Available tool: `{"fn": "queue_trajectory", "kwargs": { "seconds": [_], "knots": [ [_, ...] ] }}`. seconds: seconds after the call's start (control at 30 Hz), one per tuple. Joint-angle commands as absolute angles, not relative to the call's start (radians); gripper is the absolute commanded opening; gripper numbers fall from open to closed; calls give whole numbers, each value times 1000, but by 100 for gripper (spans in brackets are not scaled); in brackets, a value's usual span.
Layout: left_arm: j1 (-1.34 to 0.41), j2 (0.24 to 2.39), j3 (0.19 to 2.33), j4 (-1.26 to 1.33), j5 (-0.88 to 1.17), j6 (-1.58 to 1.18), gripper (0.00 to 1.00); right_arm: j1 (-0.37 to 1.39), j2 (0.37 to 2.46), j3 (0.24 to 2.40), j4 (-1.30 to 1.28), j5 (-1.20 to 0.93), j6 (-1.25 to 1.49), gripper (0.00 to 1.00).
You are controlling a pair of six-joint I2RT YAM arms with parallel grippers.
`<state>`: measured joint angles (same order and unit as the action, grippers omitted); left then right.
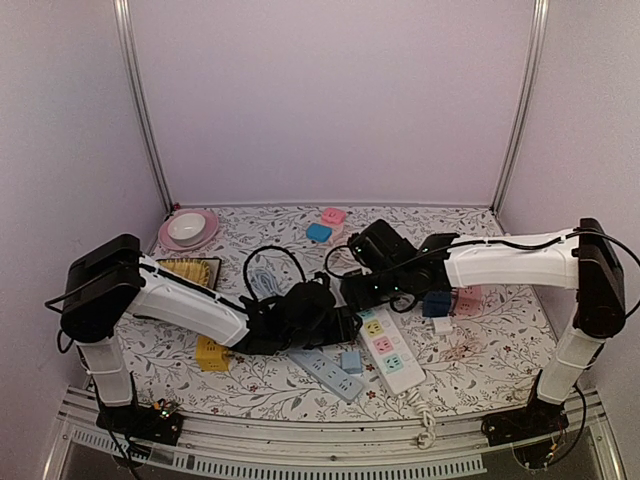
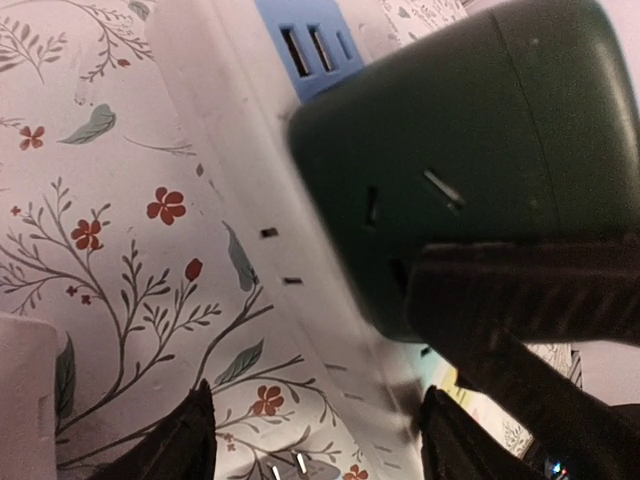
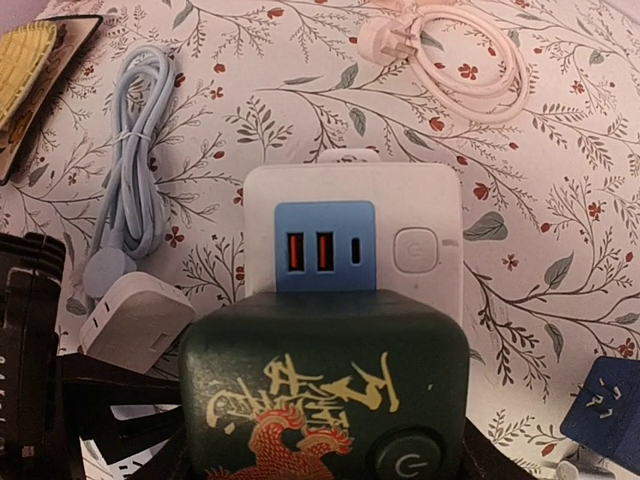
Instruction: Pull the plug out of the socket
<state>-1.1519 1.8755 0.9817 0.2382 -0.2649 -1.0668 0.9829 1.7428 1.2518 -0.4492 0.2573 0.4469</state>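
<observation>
A dark green cube plug (image 3: 325,400) with a gold and red dragon print and a power button sits against the end of a white power strip (image 3: 350,200) that has a blue USB panel. My right gripper (image 3: 320,465) is shut on the cube, one finger on each side. In the left wrist view the cube (image 2: 450,170) is at the upper right and the strip (image 2: 260,200) runs diagonally. My left gripper (image 2: 325,445) is open, with one finger over the strip and the other beside it. From above, both grippers meet at the strip's far end (image 1: 392,352). Whether the cube's pins are seated is hidden.
A grey-blue power strip (image 1: 325,370) with a blue adapter (image 1: 351,360) lies left of the white one. Nearby are a yellow block (image 1: 212,353), a dark blue adapter (image 1: 436,303), a coiled pale blue cable (image 3: 135,150), a white adapter (image 3: 135,320), a white cord (image 3: 450,50) and a pink plate (image 1: 188,230).
</observation>
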Motion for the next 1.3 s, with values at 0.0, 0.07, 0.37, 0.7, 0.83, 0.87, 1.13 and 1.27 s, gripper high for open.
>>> {"fn": "queue_trajectory", "kwargs": {
  "seconds": [0.0,0.07,0.37,0.7,0.83,0.87,1.13,1.27],
  "knots": [
    [-1150,1913,981,274,-237,-1077,71,989,1659,1270,-391,220,482,36],
    [-1144,1923,975,273,-235,-1098,70,991,1643,1253,-382,219,484,36],
    [-1121,1993,973,247,-215,-1168,70,1021,1587,1152,-318,254,477,35],
    [-1103,2026,949,264,-192,-1201,70,1025,1497,1053,-222,270,456,34],
    [-1101,2029,946,264,-190,-1205,70,1032,1468,1036,-196,269,427,34],
    [-1101,2029,945,264,-188,-1203,70,1033,1463,1034,-192,271,419,34],
    [-1107,1995,951,279,-197,-1145,70,1016,1469,1048,-253,327,428,34],
    [-1123,1933,965,269,-223,-1094,70,956,1456,1035,-255,276,443,34]
  ]
}}
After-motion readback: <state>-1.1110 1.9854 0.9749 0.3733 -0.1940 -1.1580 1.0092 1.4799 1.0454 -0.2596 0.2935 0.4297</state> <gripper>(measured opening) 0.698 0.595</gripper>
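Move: The right hand already grips the dark green plug, still in the outlet nearest the white strip's far end, which is tilted up off the table; that outlet lies about 2 cm ahead, 1 cm left and 4 cm below. The navy plug stands some 15 cm to this hand's right, 2 cm ahead, 10 cm lower. From the left hand, open at the strip's left edge, the green plug is about 5 cm ahead, straight in line and 5 cm higher; a small light-blue plug lies 6 cm back, 1 cm left, 5 cm lower. Keeping its grip on the green plug, the right hand first eases back and to the right about 2 cm each with little change in height, then jerks up some 6 cm away from the strip, rolling its left side up and tilting its fingers forward, roughly 15 degrees in all. The left hand, fingers staying open with one tip against the strip's edge, works about 2 cm to the right and sinks, then comes partly back left and slightly forward as it ends 3 cm lower beside the strip, tilted a few degrees. ##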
